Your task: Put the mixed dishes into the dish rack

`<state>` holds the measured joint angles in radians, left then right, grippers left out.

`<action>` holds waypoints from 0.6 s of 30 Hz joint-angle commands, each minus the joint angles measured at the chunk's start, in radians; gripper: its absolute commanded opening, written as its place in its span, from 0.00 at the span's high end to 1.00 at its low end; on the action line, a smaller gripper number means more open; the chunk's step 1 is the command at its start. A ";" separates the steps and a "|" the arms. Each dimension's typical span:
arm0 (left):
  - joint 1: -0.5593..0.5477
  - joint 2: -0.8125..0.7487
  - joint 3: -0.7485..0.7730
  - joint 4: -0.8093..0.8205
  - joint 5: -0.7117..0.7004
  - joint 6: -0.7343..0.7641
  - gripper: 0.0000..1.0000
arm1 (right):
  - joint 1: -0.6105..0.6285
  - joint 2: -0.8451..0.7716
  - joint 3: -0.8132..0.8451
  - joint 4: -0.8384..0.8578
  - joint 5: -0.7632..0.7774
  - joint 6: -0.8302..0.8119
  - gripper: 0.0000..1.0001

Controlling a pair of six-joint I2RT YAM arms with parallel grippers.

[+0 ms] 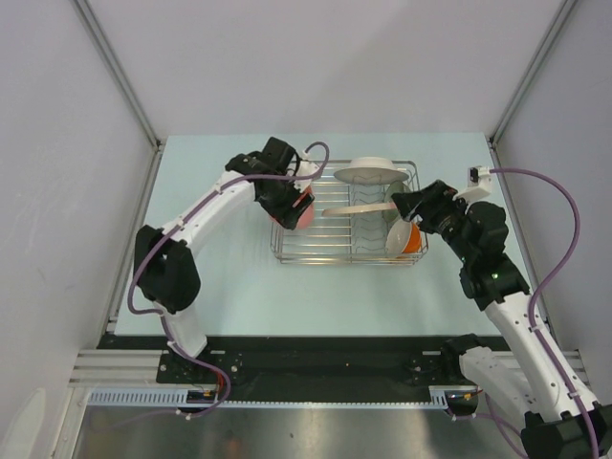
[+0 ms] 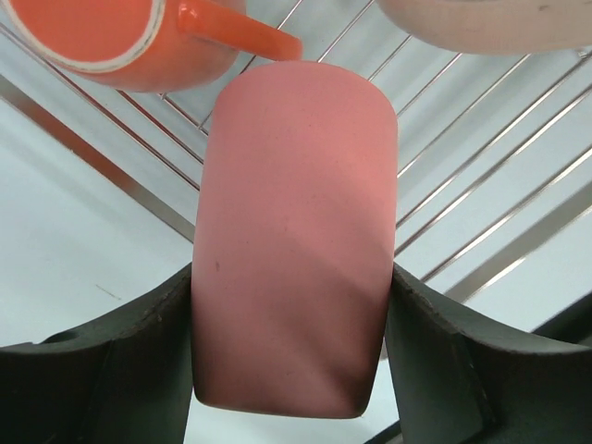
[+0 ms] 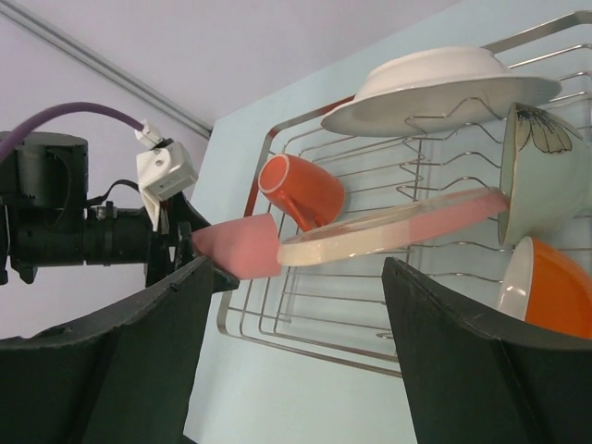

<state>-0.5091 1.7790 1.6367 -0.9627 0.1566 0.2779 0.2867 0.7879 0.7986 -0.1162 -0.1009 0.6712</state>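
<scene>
My left gripper [image 2: 294, 277] is shut on the pink tumbler [image 2: 296, 240], which it holds at the left end of the dish rack [image 1: 349, 251]; in the top view the tumbler [image 1: 302, 214] shows just below the wrist. The rack holds an orange mug [image 3: 301, 190], a large whitish plate [image 3: 444, 88], a tilted pink plate [image 3: 398, 227], a pale green bowl [image 3: 536, 171] and an orange bowl [image 3: 550, 287]. At the rack's right end my right gripper [image 3: 296, 268] hangs open, with nothing between its fingers [image 3: 157, 342].
The rack sits mid-table on a pale blue-green surface [image 1: 229, 287]. Grey walls with metal posts [image 1: 115, 72] enclose the sides and back. A purple cable [image 1: 564, 229] loops off the right arm. The arm bases stand on a black rail [image 1: 325, 359] at the near edge.
</scene>
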 commanded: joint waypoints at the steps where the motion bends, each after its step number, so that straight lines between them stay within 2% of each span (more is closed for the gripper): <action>1: -0.054 0.046 0.044 0.001 -0.193 0.075 1.00 | -0.003 -0.026 0.011 -0.014 0.030 -0.032 0.22; 10: -0.118 0.157 0.083 -0.027 -0.258 0.127 0.99 | -0.006 -0.050 0.010 -0.056 0.052 -0.056 0.22; 13: -0.128 0.169 0.089 -0.034 -0.276 0.145 0.96 | -0.006 -0.053 0.008 -0.065 0.055 -0.058 0.22; 16: -0.132 0.183 0.100 -0.050 -0.282 0.159 0.76 | -0.006 -0.058 0.001 -0.059 0.053 -0.055 0.22; 17: -0.134 0.188 0.103 -0.053 -0.284 0.162 0.66 | -0.006 -0.059 -0.002 -0.054 0.052 -0.052 0.22; 18: -0.135 0.188 0.106 -0.053 -0.284 0.164 0.62 | -0.006 -0.058 -0.006 -0.056 0.049 -0.050 0.22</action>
<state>-0.6369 1.9629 1.6855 -0.9985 -0.0898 0.4042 0.2859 0.7475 0.7986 -0.1780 -0.0669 0.6323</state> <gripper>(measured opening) 0.725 0.777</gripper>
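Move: Just below the left hand, about 7 cm down and a centimetre to its right, lies the free spot at the rack's near left, where the pink cup it already holds is going. The orange mug lies about 7 cm ahead, 1 cm left and 8 cm below; the standing peach plate's middle is some 12 cm right, 3 cm ahead and 5 cm below. From the right hand that spot is roughly 21 cm left, 5 cm ahead and 22 cm below. Lowering the pink cup into the rack's left end, the left hand sinks about 5 cm almost straight down between the orange mug and the peach plate's left end, then levels off. Meanwhile the wrist tilts some 20 degrees, bringing the fingers from slanting right to nearly straight down, and twists slightly clockwise; the fingers keep their hold. ##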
